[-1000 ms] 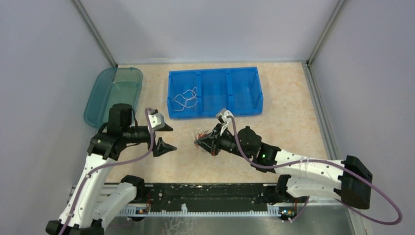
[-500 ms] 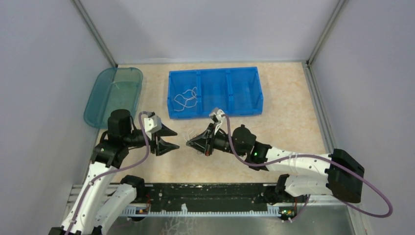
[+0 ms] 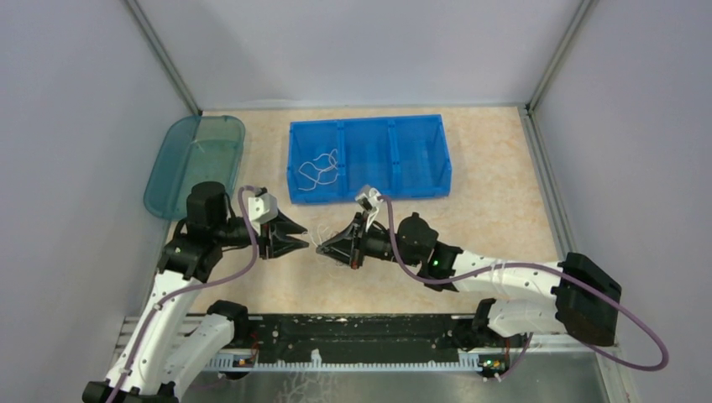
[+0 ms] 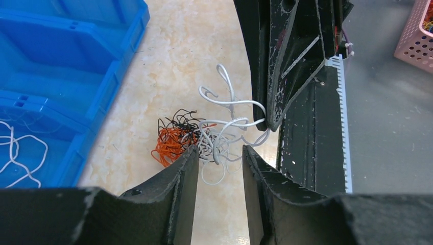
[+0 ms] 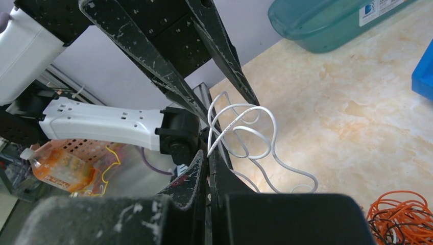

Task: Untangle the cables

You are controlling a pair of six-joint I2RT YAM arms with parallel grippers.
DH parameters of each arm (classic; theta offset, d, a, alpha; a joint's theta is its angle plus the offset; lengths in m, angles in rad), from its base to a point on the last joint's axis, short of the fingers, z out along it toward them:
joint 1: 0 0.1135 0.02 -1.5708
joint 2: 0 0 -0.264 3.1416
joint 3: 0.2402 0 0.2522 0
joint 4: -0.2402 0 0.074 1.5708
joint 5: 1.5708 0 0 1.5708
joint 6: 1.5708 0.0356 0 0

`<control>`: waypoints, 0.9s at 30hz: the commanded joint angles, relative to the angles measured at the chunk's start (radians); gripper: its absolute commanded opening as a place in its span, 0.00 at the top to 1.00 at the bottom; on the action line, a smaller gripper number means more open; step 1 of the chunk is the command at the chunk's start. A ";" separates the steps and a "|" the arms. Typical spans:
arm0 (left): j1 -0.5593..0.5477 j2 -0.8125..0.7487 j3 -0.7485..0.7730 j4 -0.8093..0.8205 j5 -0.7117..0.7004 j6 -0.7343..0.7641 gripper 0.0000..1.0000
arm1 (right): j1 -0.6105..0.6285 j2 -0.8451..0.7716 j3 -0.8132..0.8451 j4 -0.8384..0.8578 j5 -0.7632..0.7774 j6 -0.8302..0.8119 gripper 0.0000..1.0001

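The cables (image 4: 204,138) lie tangled on the table: an orange clump (image 4: 171,144), black strands (image 4: 178,120) and white loops (image 4: 227,122). My left gripper (image 4: 219,153) is open, its jaws partly narrowed, and white loops of the cable held by my right gripper lie between its fingertips. My right gripper (image 5: 209,155) is shut on a white cable (image 5: 245,127) that curls up in loops from its tip. In the top view the left gripper (image 3: 307,237) and the right gripper (image 3: 321,245) meet tip to tip over the tangle.
A blue three-compartment bin (image 3: 420,180) stands behind, with a loose white cable (image 3: 319,168) in its left compartment. A teal tub (image 3: 197,155) lies at the back left. A black rail (image 3: 353,336) runs along the near edge. A pink basket (image 4: 416,30) sits off the table.
My left gripper barely moved and its jaws narrowed. My right gripper, still shut, moved left to meet it, bringing only the white cable along.
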 commanded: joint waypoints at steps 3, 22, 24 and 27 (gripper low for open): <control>-0.007 0.018 0.026 0.026 0.029 0.028 0.68 | -0.009 0.029 0.048 0.068 -0.042 0.008 0.99; -0.009 -0.053 0.055 0.127 -0.293 0.279 0.99 | -0.101 -0.005 -0.026 0.091 -0.067 0.092 0.46; -0.009 -0.071 0.075 0.149 -0.320 0.314 0.99 | -0.130 -0.045 -0.062 0.069 -0.072 0.095 0.44; -0.009 -0.086 0.114 0.151 -0.305 0.337 0.99 | -0.161 -0.104 -0.087 0.019 -0.045 0.078 0.38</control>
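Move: The white cable's free loop, sticking out of the right hand's shut fingertips, lies about 2 cm to the left hand's right, level with it both ahead and in height. From the left hand, the orange-and-black cable pile sits roughly 9 cm right, 3 cm ahead and 21 cm below; the blue box's left compartment is some 29 cm ahead, 1 cm right and 18 cm below. From the right hand, the loop is about 4 cm left and 3 cm ahead. Nearly in place, the left hand shuts its half-open fingers and pinches the white loop, then carries it forward about 5 cm, rising and drawing left, its wrist rolling some 25 degrees front side up. The right hand first sinks about 2 cm while edging left, then opens, lets go of the cable and backs off to the right and forward. ##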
